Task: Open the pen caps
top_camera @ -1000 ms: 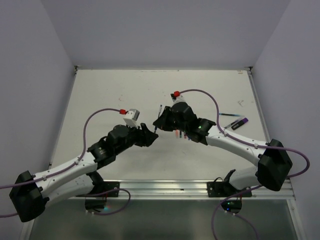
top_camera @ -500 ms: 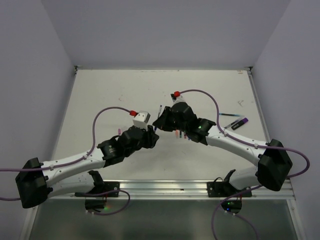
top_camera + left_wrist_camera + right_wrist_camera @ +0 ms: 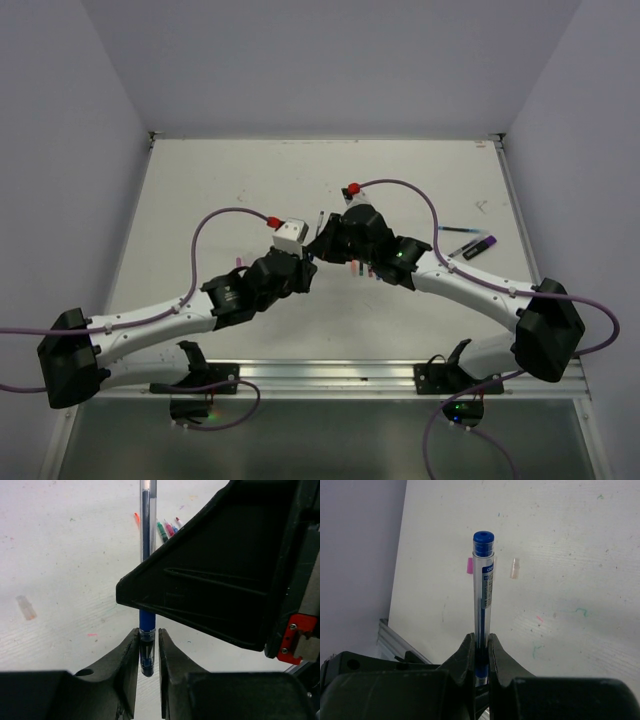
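Observation:
My right gripper [image 3: 481,639] is shut on a clear-barrelled blue pen [image 3: 484,582] and holds it off the table. The pen's back end points away from that camera, and its cap end is hidden below the jaws. In the left wrist view the pen [image 3: 145,525] runs down behind the right gripper's black body. Its dark see-through pen cap [image 3: 146,652] sits between the fingers of my left gripper [image 3: 148,633]. The left finger touches the cap and a thin gap shows on the right side. From above, the left gripper [image 3: 304,262] and right gripper [image 3: 318,246] meet at mid-table.
Loose caps lie on the table: a pink one [image 3: 469,565] and a whitish one [image 3: 515,568], also a whitish cap [image 3: 26,607]. Several coloured pens [image 3: 167,528] lie behind the grippers. More pens [image 3: 470,246] rest at the right. The table's side walls stand close.
My left arm has moved only a little beside the right gripper. Its jaws have narrowed around the pen's cap end. The right arm has held still with the pen.

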### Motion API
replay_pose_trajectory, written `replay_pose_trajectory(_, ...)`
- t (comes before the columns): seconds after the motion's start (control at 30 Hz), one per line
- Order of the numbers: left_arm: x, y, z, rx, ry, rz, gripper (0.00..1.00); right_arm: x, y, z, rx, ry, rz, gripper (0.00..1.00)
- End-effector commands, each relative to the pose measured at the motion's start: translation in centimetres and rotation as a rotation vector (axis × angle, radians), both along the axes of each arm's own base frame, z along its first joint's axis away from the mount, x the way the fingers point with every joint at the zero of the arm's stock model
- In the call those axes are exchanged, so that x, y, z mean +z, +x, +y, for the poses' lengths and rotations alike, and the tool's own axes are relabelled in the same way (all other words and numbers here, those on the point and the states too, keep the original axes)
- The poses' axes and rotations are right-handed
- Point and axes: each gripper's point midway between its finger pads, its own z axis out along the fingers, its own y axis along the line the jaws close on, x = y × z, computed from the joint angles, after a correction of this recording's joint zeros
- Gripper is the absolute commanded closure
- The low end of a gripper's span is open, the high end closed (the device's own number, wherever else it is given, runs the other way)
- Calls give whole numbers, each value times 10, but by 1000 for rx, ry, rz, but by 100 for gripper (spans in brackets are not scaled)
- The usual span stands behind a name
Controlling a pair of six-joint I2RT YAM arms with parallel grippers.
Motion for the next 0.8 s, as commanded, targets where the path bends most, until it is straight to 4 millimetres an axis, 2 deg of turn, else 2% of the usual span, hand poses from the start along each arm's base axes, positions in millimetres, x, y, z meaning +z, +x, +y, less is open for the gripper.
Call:
replay_pose_trajectory(0.0,17,7,-1,24,0,-53,78,13,1,3,-4,32,-6,100)
replay_pose_trajectory(0.07,18,6,-2,14,-2,-50,98,13,0,3,-4,33,-8,100)
replay_pose_trajectory(0.1,17,5,-3,7,-4,-45,100,11,2,1,-17,29,-10,100)
replay_pose_trajectory(0.27,16,-9,-15,-108,-26,-35,100,20,14,-3,-18,51,-37,100)
replay_pose_trajectory(0.33,10,-27,-24,-230,-53,-22,100,33,24,-3,12,121,-72,100)
replay_pose_trajectory(0.37,31,-31,-32,-285,-125,-85,100,33,25,-6,26,139,-79,100)
replay_pose_trajectory(0.4,34,-46,-38,-382,-164,-86,100,37,27,-7,46,163,-96,100)
replay_pose_trajectory(0.43,29,-55,-37,-427,-182,-93,100,51,30,-7,106,216,-136,100)
replay_pose_trajectory(0.47,52,-64,-36,-464,-268,-150,100,52,30,-9,136,230,-150,100)
replay_pose_trajectory(0.53,64,-85,-33,-555,-352,-174,100,65,33,-11,219,263,-217,100)
replay_pose_trajectory(0.57,74,-89,-34,-587,-402,-192,100,73,26,-8,285,281,-230,100)
replay_pose_trajectory(0.67,82,-99,-36,-685,-456,-187,100,84,20,-7,360,271,-299,100)
replay_pose_trajectory(0.77,81,-106,-42,-755,-471,-170,100,90,23,-11,346,263,-323,100)
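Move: The blue pen's clear cap hangs between the left hand's half-open fingers, practically at its hand point. It is about 4 cm back from the right hand's grip on the barrel and 3 cm below it. On the table some 15 cm below the left hand, the orange pen lies about 8 cm ahead and 12 cm to the right. The magenta cap is roughly 5 cm ahead and 18 cm to the left. The left fingers shut on the capped lower end of the pen while the right hand keeps its pinch on the barrel. After a brief hold, both hands carry the pen up about 5 cm and some 3 cm back together, the left swinging clockwise and the right counter-clockwise by roughly 20 degrees, the left also rolling its left side down and the right rolling its left side up. ##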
